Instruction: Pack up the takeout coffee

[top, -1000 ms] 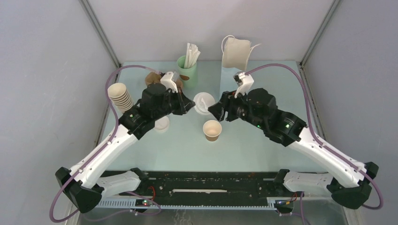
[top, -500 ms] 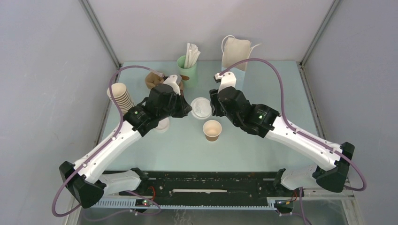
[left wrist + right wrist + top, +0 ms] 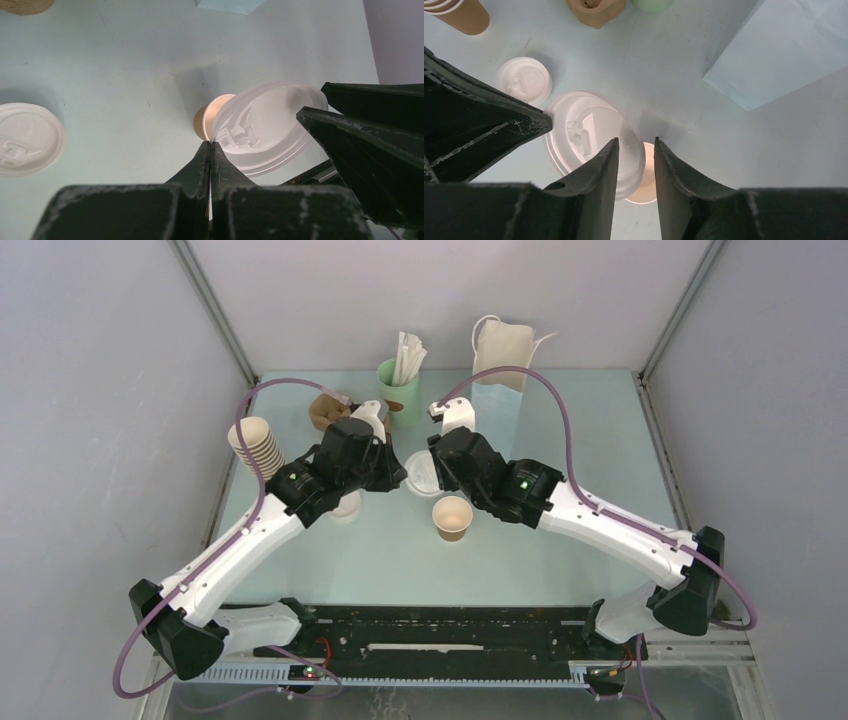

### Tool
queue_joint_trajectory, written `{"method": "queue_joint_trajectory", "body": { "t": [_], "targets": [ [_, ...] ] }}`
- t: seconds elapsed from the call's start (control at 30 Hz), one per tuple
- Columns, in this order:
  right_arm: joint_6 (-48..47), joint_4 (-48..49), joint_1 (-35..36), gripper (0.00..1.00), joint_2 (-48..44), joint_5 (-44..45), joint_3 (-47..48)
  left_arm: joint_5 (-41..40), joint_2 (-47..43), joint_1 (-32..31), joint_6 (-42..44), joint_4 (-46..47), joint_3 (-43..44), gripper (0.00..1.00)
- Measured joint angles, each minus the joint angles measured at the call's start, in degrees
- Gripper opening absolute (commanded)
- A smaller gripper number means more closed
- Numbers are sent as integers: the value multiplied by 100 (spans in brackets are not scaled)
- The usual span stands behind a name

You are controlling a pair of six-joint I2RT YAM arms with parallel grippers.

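Observation:
The takeout coffee's small brown paper cup (image 3: 452, 517) stands uncovered on the table's middle. Just above and behind it hangs a round white lid (image 3: 422, 472), tilted. My left gripper (image 3: 210, 145) is shut on the lid's (image 3: 265, 127) near rim, with the cup (image 3: 206, 120) showing behind it. My right gripper (image 3: 635, 142) comes from the other side. Its jaws stand narrowly apart astride the lid's (image 3: 574, 120) opposite edge, and a gap shows beside the right finger. The cup's mouth (image 3: 646, 192) glows below them.
A second white lid (image 3: 345, 505) lies left of the cup. A stack of brown cups (image 3: 258, 445) stands at the left and a mint-green cup with white sticks (image 3: 397, 385) at the back. A tall paper bag (image 3: 500, 353) stands at the back right, and a brown holder (image 3: 325, 410) lies near the green cup.
My right arm has swung left to the held lid and its jaws have narrowed around the rim. The left gripper has stayed shut on the lid, nearly still.

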Motion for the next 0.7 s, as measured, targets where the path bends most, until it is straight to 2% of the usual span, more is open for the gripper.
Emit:
{"method": "queue_joint_trajectory", "body": {
  "t": [0.17, 0.37, 0.57, 0.7],
  "targets": [
    [-66, 0, 7, 24, 79, 70, 0, -15, 0, 0, 0, -72, 0, 0],
    [-98, 9, 7, 23, 81, 85, 0, -13, 0, 0, -2, -136, 0, 0],
    [-122, 33, 7, 16, 157, 79, 0, -13, 0, 0, 0, -184, 7, 0],
    [-149, 50, -9, 0, 223, 37, 0, -13, 0, 0, 0, -247, 20, 0]
  ]
}}
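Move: Straddling the right-hand rim of the lid, the right hand's open fingers have the lid's middle about 4 cm to their left, 1 cm ahead and 1 cm lower. The open cup stands some 3 cm back, 2 cm right and 11 cm below that hand; the spare lid 22 cm left, level, 15 cm down; the bag 16 cm ahead, 10 cm right, slightly lower. From the left hand, already pinching the lid's opposite edge, the cup is 10 cm right, 3 cm back, 10 cm down. Closing from a bit under half open to nearly shut, the right fingers pinch the lid's right-hand rim between their tips while the hand sinks about 1.5 cm. The left hand keeps its shut grip on the other edge and eases down and back by less than a centimetre. ##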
